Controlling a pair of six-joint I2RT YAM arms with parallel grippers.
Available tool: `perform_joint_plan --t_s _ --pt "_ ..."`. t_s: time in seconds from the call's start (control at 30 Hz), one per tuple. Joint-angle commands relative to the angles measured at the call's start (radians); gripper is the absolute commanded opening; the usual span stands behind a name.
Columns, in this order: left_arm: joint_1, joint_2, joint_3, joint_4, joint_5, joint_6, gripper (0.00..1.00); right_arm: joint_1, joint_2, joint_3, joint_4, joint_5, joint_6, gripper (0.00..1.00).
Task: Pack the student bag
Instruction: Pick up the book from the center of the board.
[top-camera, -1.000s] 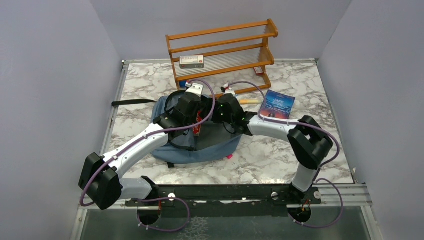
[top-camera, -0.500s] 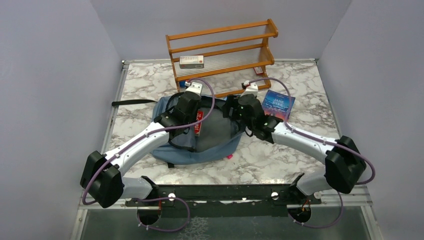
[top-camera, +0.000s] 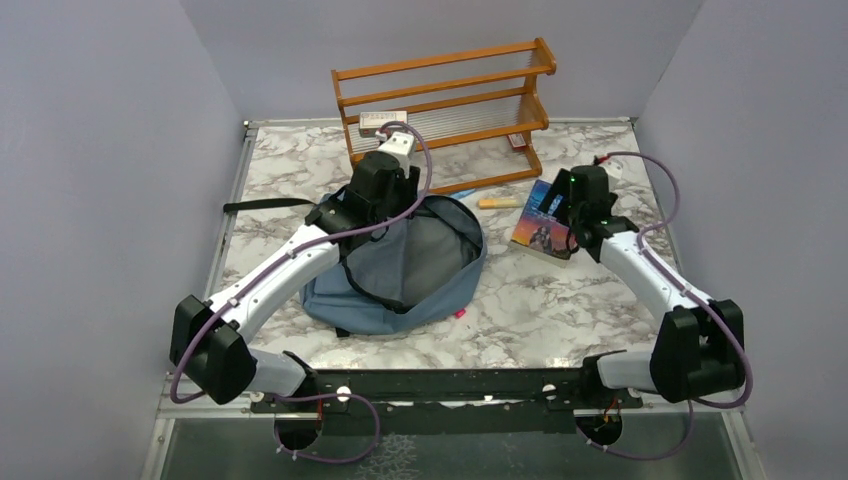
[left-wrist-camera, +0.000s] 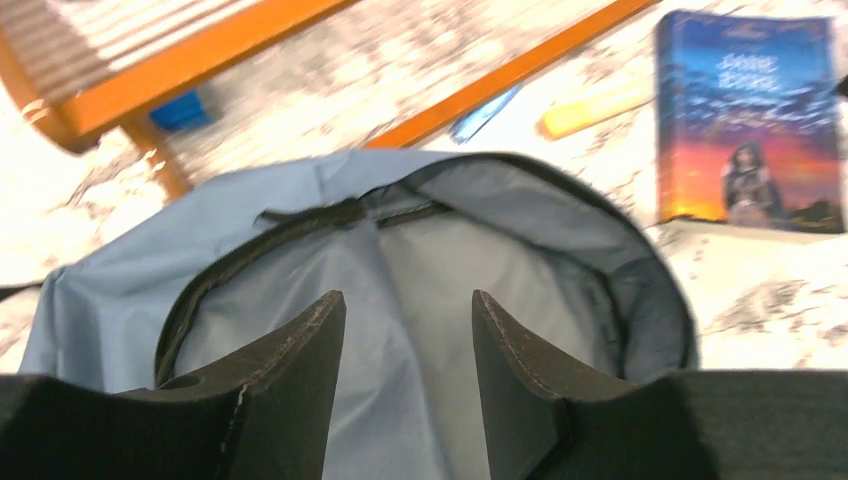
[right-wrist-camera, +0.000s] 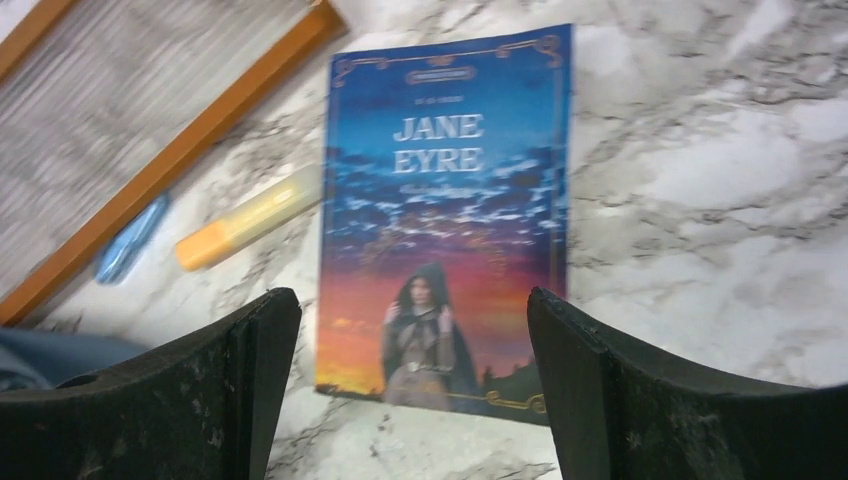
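The student bag (top-camera: 400, 275), dusty blue with black trim, lies mid-table with its mouth gaping; its pale lining (left-wrist-camera: 430, 250) fills the left wrist view. My left gripper (top-camera: 372, 205) hovers over the bag's back rim, open, with nothing between its fingers (left-wrist-camera: 405, 310). My right gripper (top-camera: 562, 222) hangs above a "Jane Eyre" paperback (right-wrist-camera: 445, 200) lying flat on the marble right of the bag (top-camera: 530, 225). Its jaws (right-wrist-camera: 413, 300) stand wide apart, one on either side of the book's near edge, clear of the cover.
A wooden rack (top-camera: 445, 100) stands at the back with a small box (top-camera: 383, 120) on its shelf. A yellow marker (top-camera: 497, 202) and a blue pen (right-wrist-camera: 130, 240) lie by the rack's foot. A black strap (top-camera: 265, 205) trails left of the bag.
The left gripper has opened and drawn back toward the rack; the red item in the bag no longer shows. The right arm has swung from the bag's rim out to above the book.
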Motion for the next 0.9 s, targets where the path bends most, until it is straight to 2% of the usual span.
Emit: perform_joint_plan --t_s 0.0,0.13,0.23,0.33,0.57,0.87 --pt "0.003 0.046 0.092 0.050 0.145 -0.019 0.52 -0.119 0.022 -0.011 -0.054 -0.110 0.009 0.89" --pt "0.003 0.112 0.137 0.080 0.227 -0.033 0.52 -0.216 0.057 -0.016 -0.038 -0.188 0.012 0.91" --pt "0.003 0.195 0.184 0.096 0.341 -0.060 0.52 -0.306 0.097 -0.031 -0.002 -0.244 0.022 0.95" --pt "0.001 0.278 0.232 0.139 0.469 -0.098 0.52 -0.384 0.149 -0.022 0.015 -0.385 0.026 0.95" --pt "-0.017 0.506 0.423 0.203 0.595 -0.166 0.52 -0.392 0.269 0.015 0.044 -0.529 0.002 0.94" --pt "-0.055 0.740 0.565 0.300 0.577 -0.253 0.54 -0.393 0.334 0.005 0.073 -0.548 -0.010 0.91"
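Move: The Jane Eyre book lies about 3 cm ahead of the open right hand, some 2 cm to its left and roughly 14 cm below. The yellow marker is about 11 cm left of the book and 4 cm farther out; the open bag's middle is some 37 cm left of the right hand and 8 cm back. From the left hand, the book is about 36 cm right, 6 cm ahead and 22 cm below. Right hand sinks some 11 cm to the book's right edge, overshooting rightward; left hand swings 20 cm right. ##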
